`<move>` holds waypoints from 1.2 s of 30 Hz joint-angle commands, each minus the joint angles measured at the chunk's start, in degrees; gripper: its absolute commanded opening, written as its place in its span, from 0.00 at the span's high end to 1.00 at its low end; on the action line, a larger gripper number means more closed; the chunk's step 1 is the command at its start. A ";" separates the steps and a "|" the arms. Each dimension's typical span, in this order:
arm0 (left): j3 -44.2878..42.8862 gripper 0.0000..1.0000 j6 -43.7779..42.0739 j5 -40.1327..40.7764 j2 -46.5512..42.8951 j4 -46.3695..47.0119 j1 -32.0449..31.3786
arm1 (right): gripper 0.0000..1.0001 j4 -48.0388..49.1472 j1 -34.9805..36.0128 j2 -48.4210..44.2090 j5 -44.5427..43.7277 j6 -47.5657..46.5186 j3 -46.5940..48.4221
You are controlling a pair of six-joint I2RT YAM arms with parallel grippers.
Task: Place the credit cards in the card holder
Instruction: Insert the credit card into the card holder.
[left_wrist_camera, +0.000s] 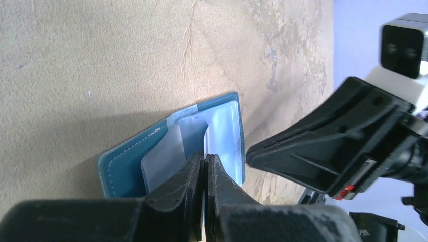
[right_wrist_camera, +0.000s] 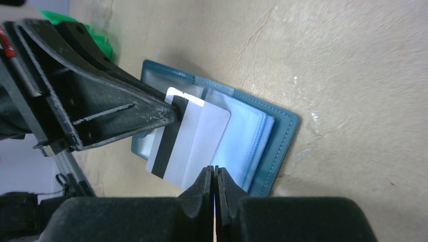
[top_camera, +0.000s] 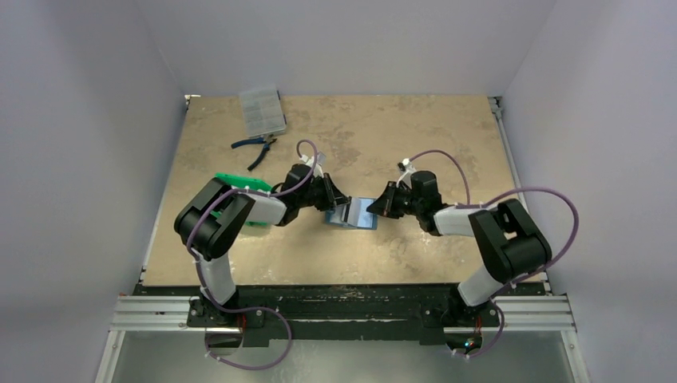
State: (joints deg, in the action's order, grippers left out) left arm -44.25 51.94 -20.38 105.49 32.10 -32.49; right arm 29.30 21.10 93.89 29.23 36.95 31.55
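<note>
The teal-blue card holder lies open on the table between both grippers, its shiny inner pockets facing up. A pale credit card with a black stripe lies slanted over the open holder. My left gripper is shut on that card's corner, and the card shows edge-on between its fingers. My right gripper is shut, its tips right at the card's near edge, with nothing seen between them. In the top view the left gripper and right gripper face each other over the holder.
A green plastic tray sits under the left arm's elbow. Blue-handled pliers and a clear compartment box lie at the back left. The walls close in on both sides.
</note>
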 commanded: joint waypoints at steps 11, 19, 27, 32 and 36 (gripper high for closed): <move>2.99 1.00 1.16 8.58 -2.08 5.52 -3.35 | 0.90 -0.21 -0.62 1.56 -2.47 -1.73 -2.14; 4.37 1.00 1.60 17.30 -3.27 5.80 -6.41 | 0.90 4.39 -0.62 2.64 0.83 -0.39 -3.27; -1.36 0.60 -1.95 18.17 -7.49 -12.31 -6.99 | 0.91 5.45 -0.62 2.96 1.37 -0.39 -3.70; -5.02 0.53 -3.82 11.59 -5.81 -17.68 -7.03 | 0.91 6.89 -0.62 3.67 2.71 -0.12 -3.69; -4.29 0.62 -3.42 9.48 -6.03 -17.61 -6.92 | 0.91 6.85 -0.62 3.47 2.62 -0.38 -3.69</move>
State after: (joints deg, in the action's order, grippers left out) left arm -47.68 49.91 -7.14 100.47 17.21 -39.18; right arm 35.44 20.18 97.14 31.09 37.06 28.58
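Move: The left hand still pinches the upright credit card, whose middle is about 3 cm back and 1 cm below. The card holder lies open beneath it, its middle roughly 3 cm back, 1 cm right and 3 cm below; the green box is some 25 cm left, level with the hand. For the right hand, its fingers nearly shut, the holder's middle lies about 5 cm left, 1 cm back and 2 cm below, and the credit card about 6 cm left and 1 cm back. Left hand eases back 1.5 cm, opening off the credit card; right fingertips sink 2 cm onto the holder. ##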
